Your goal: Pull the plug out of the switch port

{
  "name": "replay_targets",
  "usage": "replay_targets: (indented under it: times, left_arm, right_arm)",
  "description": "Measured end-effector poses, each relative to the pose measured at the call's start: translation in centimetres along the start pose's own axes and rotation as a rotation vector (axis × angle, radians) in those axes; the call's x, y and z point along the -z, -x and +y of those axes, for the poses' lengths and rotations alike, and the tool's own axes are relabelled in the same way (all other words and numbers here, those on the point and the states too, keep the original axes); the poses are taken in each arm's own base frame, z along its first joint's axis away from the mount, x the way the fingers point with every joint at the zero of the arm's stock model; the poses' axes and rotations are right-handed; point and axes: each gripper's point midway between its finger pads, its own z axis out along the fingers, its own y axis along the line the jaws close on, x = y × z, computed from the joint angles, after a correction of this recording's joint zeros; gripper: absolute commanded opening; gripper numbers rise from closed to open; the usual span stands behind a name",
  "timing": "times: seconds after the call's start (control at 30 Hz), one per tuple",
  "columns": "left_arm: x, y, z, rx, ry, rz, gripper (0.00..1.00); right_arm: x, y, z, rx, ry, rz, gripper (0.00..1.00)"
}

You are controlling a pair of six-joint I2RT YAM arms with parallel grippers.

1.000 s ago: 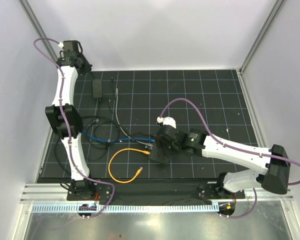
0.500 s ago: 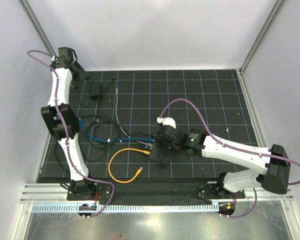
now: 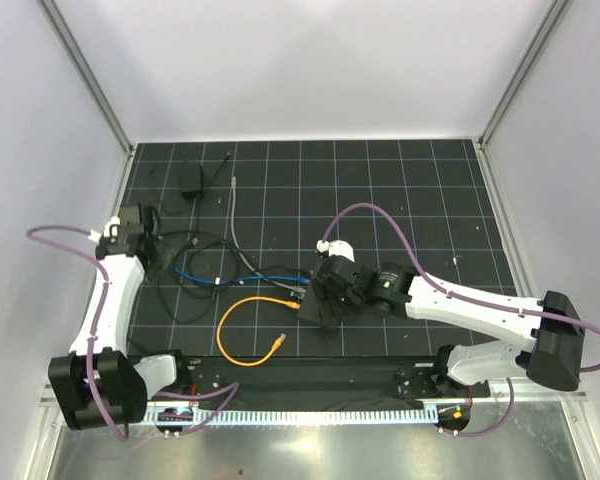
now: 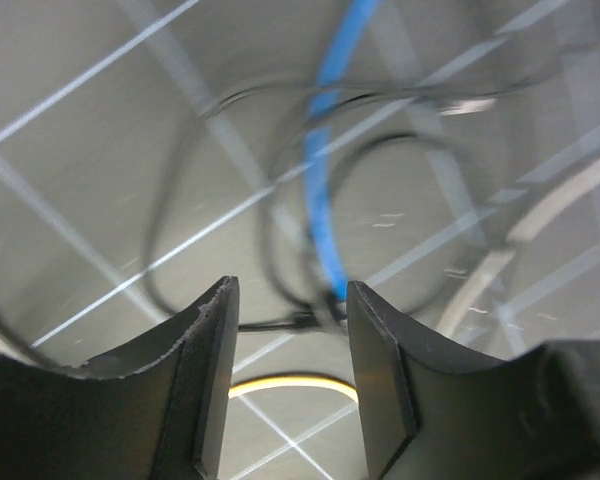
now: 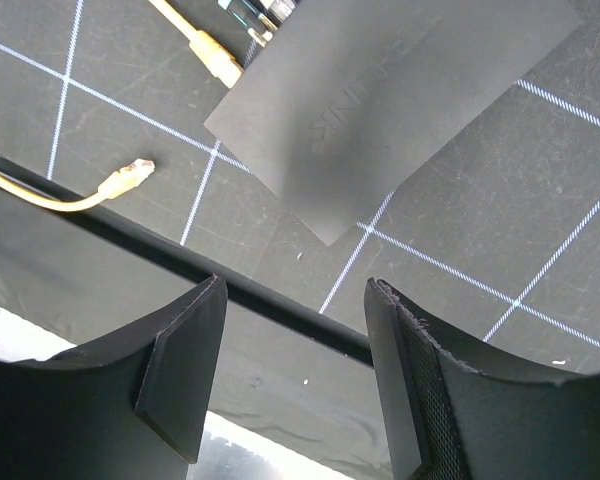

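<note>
The switch (image 5: 380,90) is a flat matte-black box lying on the grid mat, and in the top view (image 3: 318,318) it is mostly covered by my right wrist. Its port edge faces left, where a yellow plug (image 5: 213,52) and darker plugs (image 5: 255,12) sit in sockets. My right gripper (image 5: 295,370) (image 3: 316,300) hovers open just above the box, with nothing between its fingers. Over the tangle of cables at the mat's left edge my left gripper (image 4: 288,380) (image 3: 148,232) stands open and empty.
A yellow cable (image 3: 238,330) loops near the front and ends in a loose plug (image 3: 278,343). Blue (image 3: 205,272), black (image 3: 180,290) and grey (image 3: 237,215) cables spread left of the switch. A small black power adapter (image 3: 190,180) lies at the back left. White walls enclose the mat.
My left arm has swung back from the far left corner to the mat's left edge, and its jaws have opened. The right arm has stayed put.
</note>
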Motion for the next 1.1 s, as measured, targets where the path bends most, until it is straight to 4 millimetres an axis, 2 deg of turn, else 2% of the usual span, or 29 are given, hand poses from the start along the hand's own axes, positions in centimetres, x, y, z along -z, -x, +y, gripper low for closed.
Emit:
replay_targets:
  times: [0.17,0.33,0.43,0.47,0.53,0.77,0.9,1.1]
  left_arm:
    - [-2.3,-4.1,5.0,0.046,0.161,0.069,0.45]
    - [-4.0,-6.8,7.5,0.090,0.280,0.143,0.42]
    - [-5.1,-8.3,8.6,0.100,0.359,0.203,0.37]
    - [-5.3,-8.7,8.8,0.102,0.375,0.217,0.36]
    - [-5.8,-9.3,9.2,0.115,0.399,0.237,0.27]
    - [-6.1,-10.2,9.8,0.193,0.389,0.221,0.22]
    - [-5.8,-10.4,10.0,0.253,0.331,0.176,0.21]
    - [-5.6,-10.0,10.3,0.270,0.316,0.134,0.26]
  right_arm:
    - [-0.1,-0.2,0.1,-0.003,0.012,0.003,0.65]
    - [-0.1,0.1,0.6,-0.007,0.032,-0.005,0.65]
    - [-0.1,0.1,0.7,-0.008,0.037,-0.004,0.65]
    - [-0.1,0.1,0.7,-0.008,0.038,-0.004,0.65]
    - [-0.1,0.1,0.7,-0.008,0.038,-0.004,0.65]
    - [-0.1,0.1,0.7,-0.009,0.038,-0.004,0.65]
    - [-0.1,0.1,0.7,-0.009,0.039,-0.004,0.65]
    - [-0.2,-0.2,0.7,-0.011,0.049,-0.005,0.65]
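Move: The black cable's bend, the near end of its loop on the table, lies about 10 cm back from the left hand, 1 cm to its right and 13 cm below. The blue cable's left stretch runs almost straight beneath that hand, about 2 cm to its right; the yellow cable's left bow is some 12 cm back and 8 cm to its right. From the right hand the bend is roughly 27 cm left and 2 cm ahead, 12 cm below. Down onto the near bend of the black cable goes the left hand, sinking about 12 cm while drawing back some 10 cm, quickly at first and then easing almost to a stop just over the table. The fingers tip steeper and the wrist turns about 20 degrees counter-clockwise; the half-open fingers narrow to about a quarter open around the cable, though a pinch can't be made out. ##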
